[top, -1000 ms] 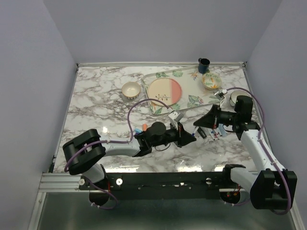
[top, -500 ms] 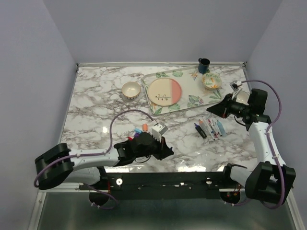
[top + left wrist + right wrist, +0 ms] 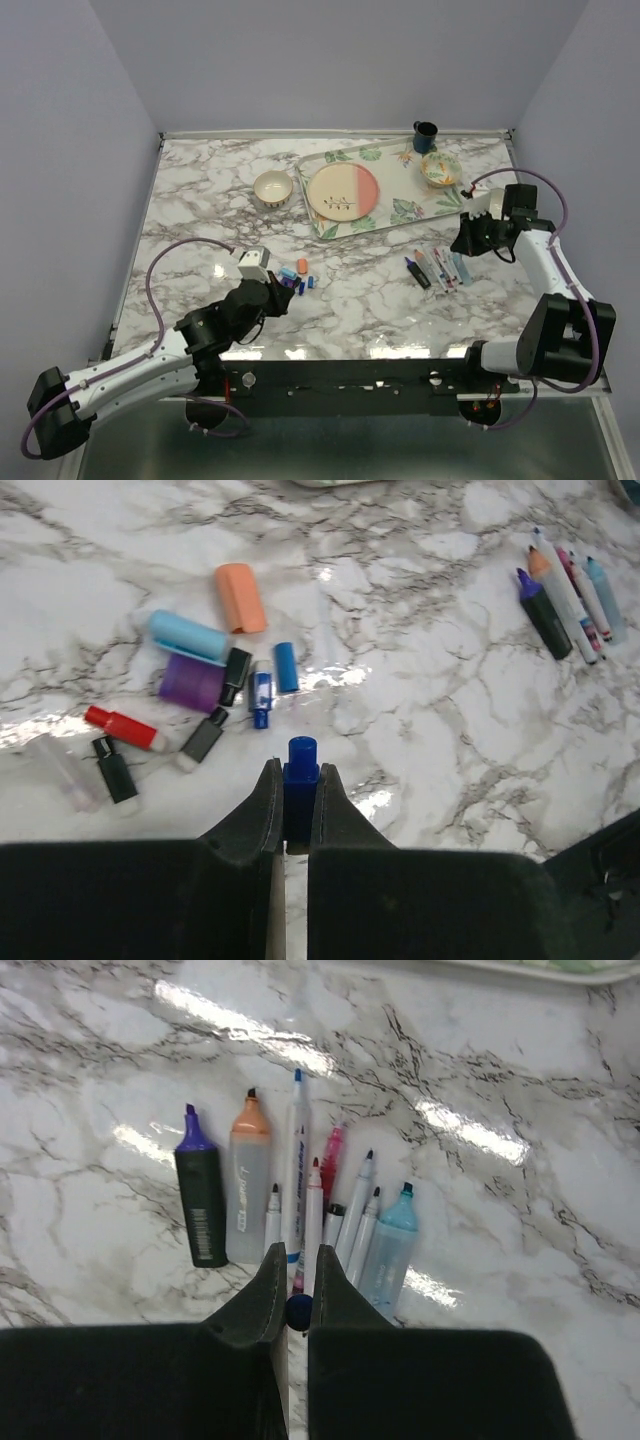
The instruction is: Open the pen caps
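Note:
In the left wrist view my left gripper (image 3: 297,772) is shut on a dark blue pen cap (image 3: 302,752), held just above the table. Ahead of it lie loose pen caps: orange (image 3: 240,597), light blue (image 3: 188,636), purple (image 3: 192,683), blue (image 3: 286,666), red (image 3: 124,727) and black (image 3: 203,738). My right gripper (image 3: 297,1258) is shut on a pen seen end-on, only its dark blue round end (image 3: 300,1310) showing. It hovers over a row of uncapped pens (image 3: 300,1200) lying side by side. From above, the left gripper (image 3: 278,297) sits beside the caps (image 3: 297,275), the right gripper (image 3: 466,240) by the pens (image 3: 436,268).
A patterned tray (image 3: 405,210) at the back carries a pink-and-cream plate (image 3: 343,192) and a small bowl (image 3: 441,169). A cream bowl (image 3: 272,187) stands left of it, a dark mug (image 3: 425,135) at the far edge, a white cup (image 3: 490,205) by the right arm.
The two grippers, together at the table's middle a second ago, have pulled apart. The left swung back left to the caps with the blue cap; the right moved right, above the pens.

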### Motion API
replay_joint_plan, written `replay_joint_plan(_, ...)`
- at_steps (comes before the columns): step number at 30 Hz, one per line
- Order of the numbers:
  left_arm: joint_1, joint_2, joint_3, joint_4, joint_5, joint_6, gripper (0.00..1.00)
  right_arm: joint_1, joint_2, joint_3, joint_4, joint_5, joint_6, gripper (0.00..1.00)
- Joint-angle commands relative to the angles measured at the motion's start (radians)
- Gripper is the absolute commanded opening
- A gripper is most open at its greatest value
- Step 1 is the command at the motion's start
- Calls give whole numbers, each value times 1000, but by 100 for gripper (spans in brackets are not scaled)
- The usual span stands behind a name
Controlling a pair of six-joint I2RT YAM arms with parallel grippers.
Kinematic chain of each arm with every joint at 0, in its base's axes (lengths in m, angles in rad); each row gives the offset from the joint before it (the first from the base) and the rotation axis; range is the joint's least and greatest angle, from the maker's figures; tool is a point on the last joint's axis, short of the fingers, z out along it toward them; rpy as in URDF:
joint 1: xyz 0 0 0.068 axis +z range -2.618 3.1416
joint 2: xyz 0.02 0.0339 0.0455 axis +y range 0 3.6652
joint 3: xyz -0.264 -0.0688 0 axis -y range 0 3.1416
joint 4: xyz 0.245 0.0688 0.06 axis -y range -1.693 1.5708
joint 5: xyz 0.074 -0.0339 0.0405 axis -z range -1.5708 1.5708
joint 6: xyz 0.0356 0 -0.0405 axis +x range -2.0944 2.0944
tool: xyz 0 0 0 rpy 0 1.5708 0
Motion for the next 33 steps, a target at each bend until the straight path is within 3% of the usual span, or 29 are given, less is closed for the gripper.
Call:
replay_joint_plan(1,60,-80,-31,-154,-81,-67,0,46,86,29,-40,210,-48,1)
replay_joint_plan(9,89,-126,-66,-189,-79,-92,0,92,177,40,-22,293,-28,3)
replay_joint_plan(22,92,-133,-72,-197,-87,-98,0,113,229,51,-22,303,-12,25)
replay_joint_plan(33,139,-13,-34,-226,-116,-141,0,115,183,48,-22,290,-11,31)
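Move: The left hand, holding the blue cap, heads for the near edge of the cap pile: a black cap lies about 4 cm ahead, 8 cm left and 8 cm below; the red cap 7 ahead, 7 left; the grey cap 5 ahead, 3 left. The right hand's pen goes to a spot about 1 cm back, 2 right and 8 below; the light-blue highlighter is 1 cm ahead, 4 right, the orange highlighter 1 ahead, 8 left. The right fingers let go of the blue pen among the other pens, beside the light-blue highlighter: the hand sinks about 7 cm, tipping some 20 degrees to point more steeply down, stops, then opens partway. The left keeps its pinch on the blue cap and goes about 5 cm left and down, pauses, then starts sinking again beside the black and grey caps, swinging slightly counter-clockwise. ##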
